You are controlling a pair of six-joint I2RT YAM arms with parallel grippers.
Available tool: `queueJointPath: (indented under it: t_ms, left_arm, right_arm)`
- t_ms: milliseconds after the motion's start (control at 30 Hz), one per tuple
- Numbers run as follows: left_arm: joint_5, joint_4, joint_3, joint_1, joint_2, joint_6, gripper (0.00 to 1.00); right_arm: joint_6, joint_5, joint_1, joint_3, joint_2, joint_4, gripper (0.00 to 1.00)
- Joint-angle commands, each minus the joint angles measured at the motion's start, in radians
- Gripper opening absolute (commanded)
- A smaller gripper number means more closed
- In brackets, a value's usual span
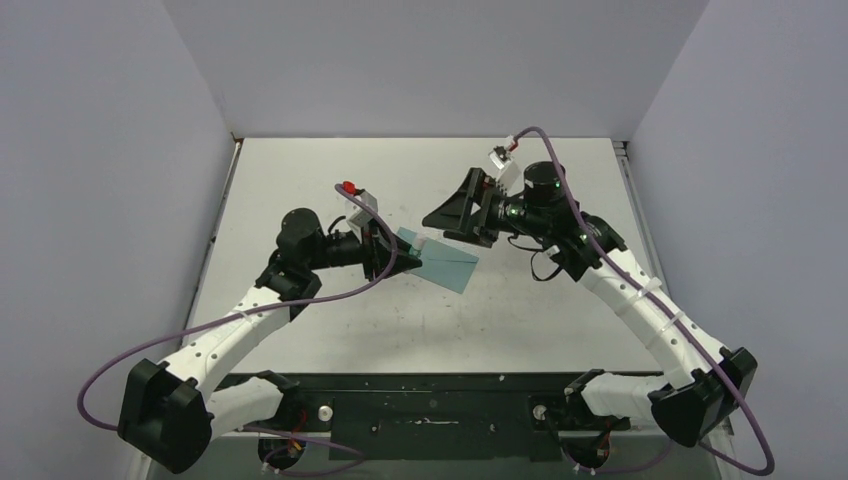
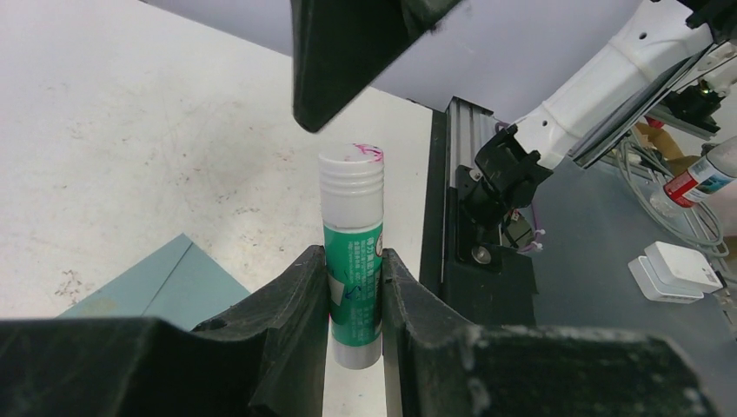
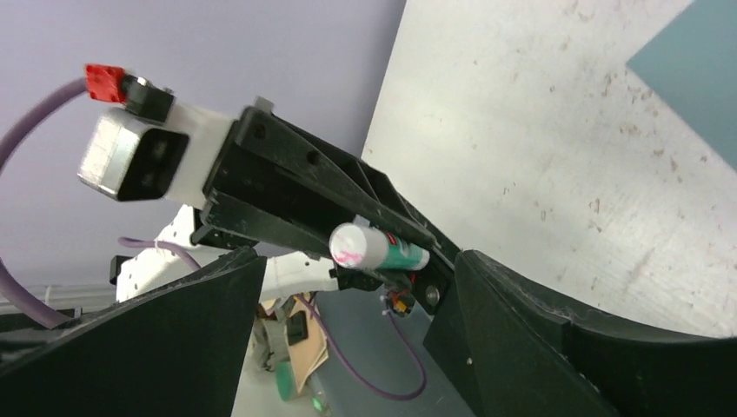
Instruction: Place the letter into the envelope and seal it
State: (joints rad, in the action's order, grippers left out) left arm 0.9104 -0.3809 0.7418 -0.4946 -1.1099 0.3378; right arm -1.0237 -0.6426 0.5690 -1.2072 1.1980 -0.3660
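Note:
The teal envelope lies flat mid-table; corners of it show in the left wrist view and the right wrist view. The letter is hidden from every view. My left gripper hovers over the envelope's left end, shut on a white-and-green glue stick whose white capped end carries a pink mark. My right gripper faces it from the right, open wide. The stick's capped end points at the gap between its fingers but nothing lies between them. One of its fingers hangs above the stick.
The white tabletop is scuffed and walled in by lilac panels at the back and sides. A black mounting rail with both arm bases runs along the near edge. Purple cables loop off each arm.

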Motion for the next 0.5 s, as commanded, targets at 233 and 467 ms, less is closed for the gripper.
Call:
queueJointPath:
  t_ms: [233, 467]
  left_arm:
    - [0.05, -0.059, 0.075, 0.007, -0.011, 0.016, 0.0]
    - [0.046, -0.024, 0.091, 0.007, -0.015, -0.009, 0.0]
  right_arm:
    - [0.432, 0.053, 0.081, -0.336, 0.162, -0.285, 0.66]
    - [0.467, 0.075, 0.108, -0.364, 0.189, -0.34, 0.46]
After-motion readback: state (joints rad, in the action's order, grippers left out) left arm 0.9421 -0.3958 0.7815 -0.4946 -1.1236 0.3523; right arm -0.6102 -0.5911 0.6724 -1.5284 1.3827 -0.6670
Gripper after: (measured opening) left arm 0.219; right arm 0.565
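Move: From the right hand, open and empty, the white cap end of the upright glue stick lies about 3 cm to its left, level front-to-back, and roughly 1 cm lower. The left gripper holding the stick is some 4 cm left, 1 cm back and 5 cm below the right hand. The envelope lies on the table about 13 cm ahead, straight on, some 30 cm down. From the left hand that cap end is about 4 cm above and 1 cm right. In a small arc, up about 3 cm and slightly forward, then back and down again while working left, the right hand comes over to the cap end, ending just over 2 cm farther left. Its wrist rolls and tips the fingers down, some 20 degrees in all, and they narrow from wide to about half open around the cap. The left hand keeps its grip on the stick, lifting it about 1.5 cm. ##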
